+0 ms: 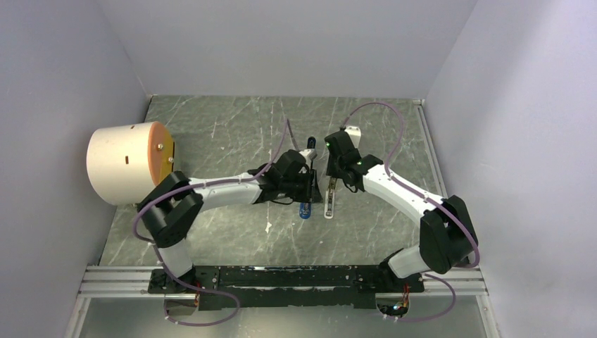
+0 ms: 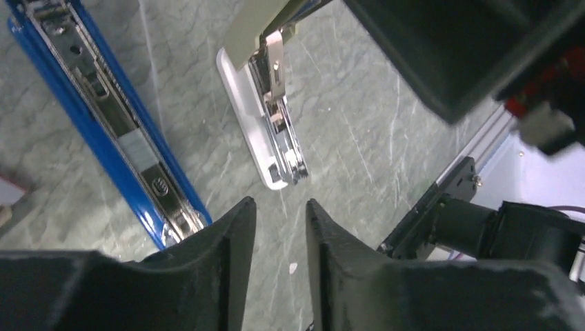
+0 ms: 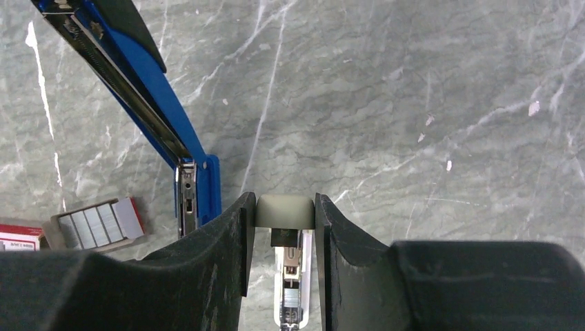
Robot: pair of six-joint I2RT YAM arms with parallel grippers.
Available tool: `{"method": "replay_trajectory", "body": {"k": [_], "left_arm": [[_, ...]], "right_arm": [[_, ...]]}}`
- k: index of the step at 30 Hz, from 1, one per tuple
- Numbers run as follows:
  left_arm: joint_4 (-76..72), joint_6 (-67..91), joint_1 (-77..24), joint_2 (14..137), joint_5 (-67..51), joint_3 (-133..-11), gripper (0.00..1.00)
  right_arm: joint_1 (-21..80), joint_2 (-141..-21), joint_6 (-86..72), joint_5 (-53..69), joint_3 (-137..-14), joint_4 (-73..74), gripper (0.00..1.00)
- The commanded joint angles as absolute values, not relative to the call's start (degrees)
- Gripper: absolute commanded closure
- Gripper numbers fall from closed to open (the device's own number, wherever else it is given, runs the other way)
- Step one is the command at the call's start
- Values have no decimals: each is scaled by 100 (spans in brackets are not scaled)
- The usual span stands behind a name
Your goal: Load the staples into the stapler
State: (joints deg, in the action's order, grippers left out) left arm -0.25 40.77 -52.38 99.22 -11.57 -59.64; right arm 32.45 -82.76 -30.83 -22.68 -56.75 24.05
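Note:
The blue stapler (image 2: pixel 103 117) lies opened out on the marble table, its metal channel facing up, left of my left gripper (image 2: pixel 281 207). That gripper's fingers stand a little apart with only bare table between them. In the right wrist view the stapler (image 3: pixel 162 110) runs from the top left down to the left finger. The staples (image 3: pixel 93 224) are grey ribbed strips on a small red-edged tray at the lower left. My right gripper (image 3: pixel 283 207) is shut on the rounded end of a pale beige bar (image 3: pixel 283 210). From above, the stapler's tip (image 1: pixel 305 210) pokes out below the left gripper (image 1: pixel 310 184).
The pale bar's white base and metal insides (image 2: pixel 272 138) lie right of the blue stapler, its lid lifted. A red box with a white label (image 3: pixel 17 238) sits beside the staples. A big cream cylinder (image 1: pixel 127 162) stands at the far left. Grey walls close in three sides.

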Motion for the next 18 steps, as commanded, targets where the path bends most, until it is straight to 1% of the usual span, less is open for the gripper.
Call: {"method": "replay_trajectory", "body": {"k": [1, 3, 8, 14, 18], "left_arm": [[449, 4199, -5450, 10343, -767, -6655, 67], [705, 4193, -5586, 10504, -370, -6878, 70], [865, 4287, -5642, 10885, -211, -7053, 74], [862, 4291, -5711, 11048, -263, -7048, 85], [835, 4316, -5718, 11094, -273, -6980, 86]], "right_arm": [[3204, -8265, -2838, -2154, -5573, 2015, 71], [3201, -8246, -2822, -2151, -5536, 1995, 71], [3199, -8210, -2832, -2123, -5443, 1955, 71], [3204, -8086, -2924, -2096, -5327, 1924, 72], [3195, -8058, -2975, -2032, -5291, 1903, 72]]}}
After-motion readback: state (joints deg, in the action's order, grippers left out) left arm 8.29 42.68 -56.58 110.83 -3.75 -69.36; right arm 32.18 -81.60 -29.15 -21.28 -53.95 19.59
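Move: The white stapler's open magazine lies about 4 cm right of the left hand, 1 cm farther out and roughly 6 cm below. From that same left hand, the opened blue stapler's middle is some 8 cm ahead and 3 cm left, and the staple box about 3 cm ahead and 11 cm left, both around 7 cm lower. From the right hand, still gripping the white stapler's lid, the magazine is about 8 cm back, level sideways, and 8 cm below. Down about 5 cm, after first easing some 2.5 cm to the right, the left hand closes in on the white stapler's magazine from its left side. Its fingers draw nearly shut on nothing and tip about 10 degrees steeper towards the table; contact can't be made out. The right hand stays almost in place and keeps its pinch on the raised lid. ##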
